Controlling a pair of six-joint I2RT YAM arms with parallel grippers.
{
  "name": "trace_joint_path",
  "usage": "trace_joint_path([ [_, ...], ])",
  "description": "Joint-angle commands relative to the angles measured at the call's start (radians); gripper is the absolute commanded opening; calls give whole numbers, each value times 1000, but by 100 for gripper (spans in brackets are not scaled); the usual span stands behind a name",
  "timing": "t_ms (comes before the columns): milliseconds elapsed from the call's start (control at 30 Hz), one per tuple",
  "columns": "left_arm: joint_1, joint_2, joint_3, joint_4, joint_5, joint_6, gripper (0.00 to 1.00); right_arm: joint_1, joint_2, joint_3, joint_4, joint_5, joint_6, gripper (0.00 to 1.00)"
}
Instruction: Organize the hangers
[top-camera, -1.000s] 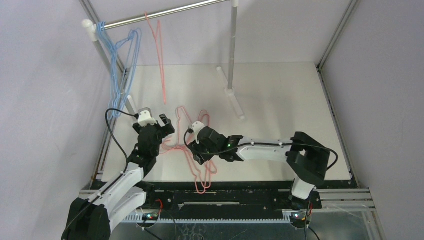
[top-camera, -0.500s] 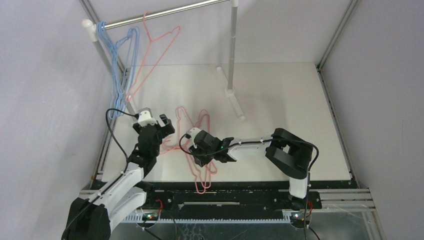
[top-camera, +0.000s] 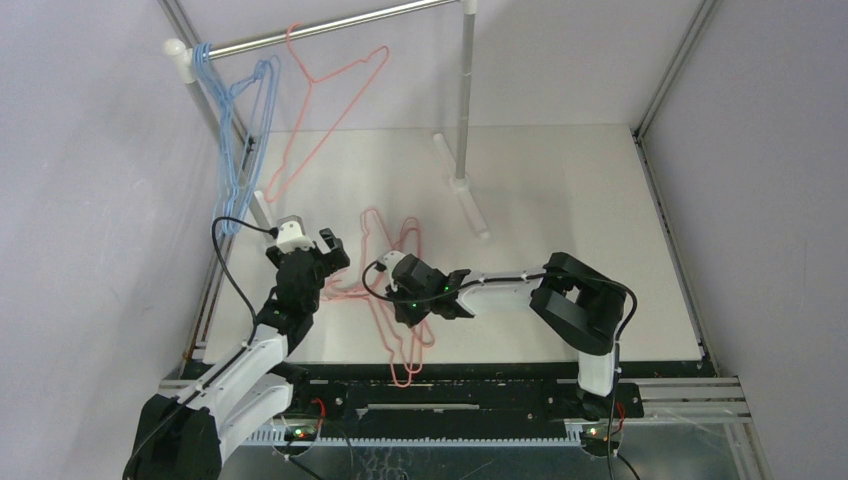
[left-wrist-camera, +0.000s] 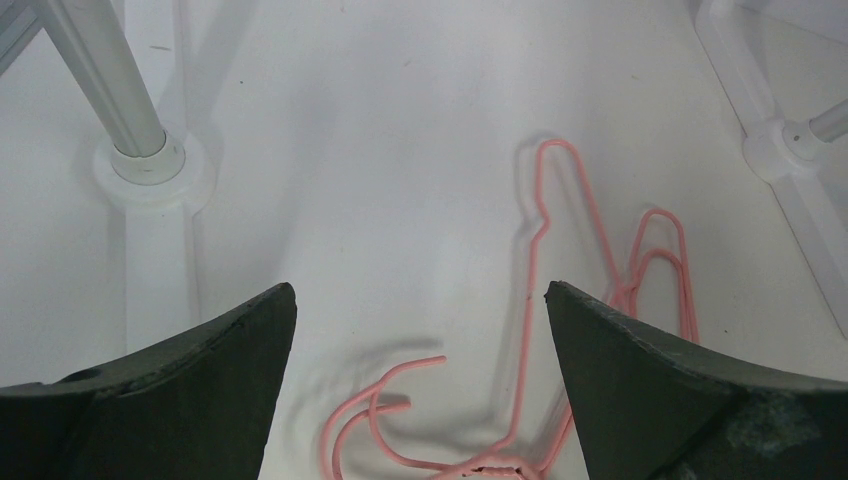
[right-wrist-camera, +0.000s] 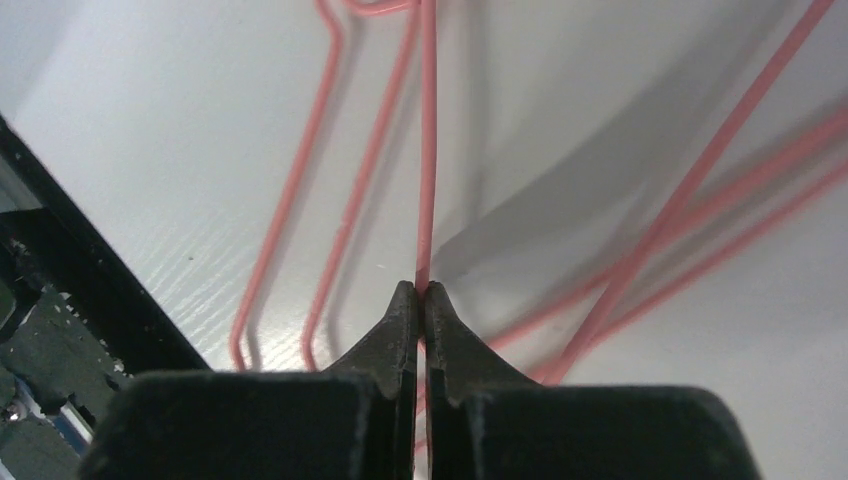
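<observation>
Several light blue hangers hang at the left end of the rail. One pink hanger hangs on the rail to their right, turned broadside. More pink hangers lie tangled on the table. My right gripper is over that pile, shut on one straight pink wire that runs up from its fingertips. My left gripper is open and empty just left of the pile; its wrist view shows two pink hooks on the table between its fingers.
The silver rail spans the back on two posts. The right post's white foot runs across the table behind the pile. The left post's base stands close ahead of the left gripper. The black front edge is near the right gripper.
The pink hanger on the rail has swung from edge-on to broadside. The right arm has folded its elbow back while its gripper stays at the pile. The left arm has not moved.
</observation>
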Motion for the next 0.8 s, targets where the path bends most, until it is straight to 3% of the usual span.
trace_joint_path([
  [0, 7, -38, -6, 27, -17, 6, 99, -71, -129, 20, -35, 40, -15, 0],
  [367, 7, -63, -16, 31, -32, -4, 100, -263, -347, -6, -53, 47, -38, 0],
  [767, 7, -33, -8, 33, -22, -3, 99, -407, -521, -9, 223, -374, 154, 0],
])
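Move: The right hand already pinches a pink hanger, low over the table. The middle of the rail lies some 26 cm ahead, 8 cm left and about 42 cm above it. The pink hanger already hung is about 25 cm ahead, 12 cm left and 30 cm up; the pink hangers still on the table centre roughly 5 cm ahead, 3 cm left, just below. From the idle left hand the rail's middle is about 15 cm ahead, 9 cm right, 30 cm up. Up, forward and to its right, the right arm sweeps the pinched pink hanger off the pile and towards the rail, rising some 17 cm while reaching about 10 cm out and 8 cm right; the last part is almost straight up. The fingers stay shut as the wrist tips them up from steeply down towards level and turns a little clockwise. ##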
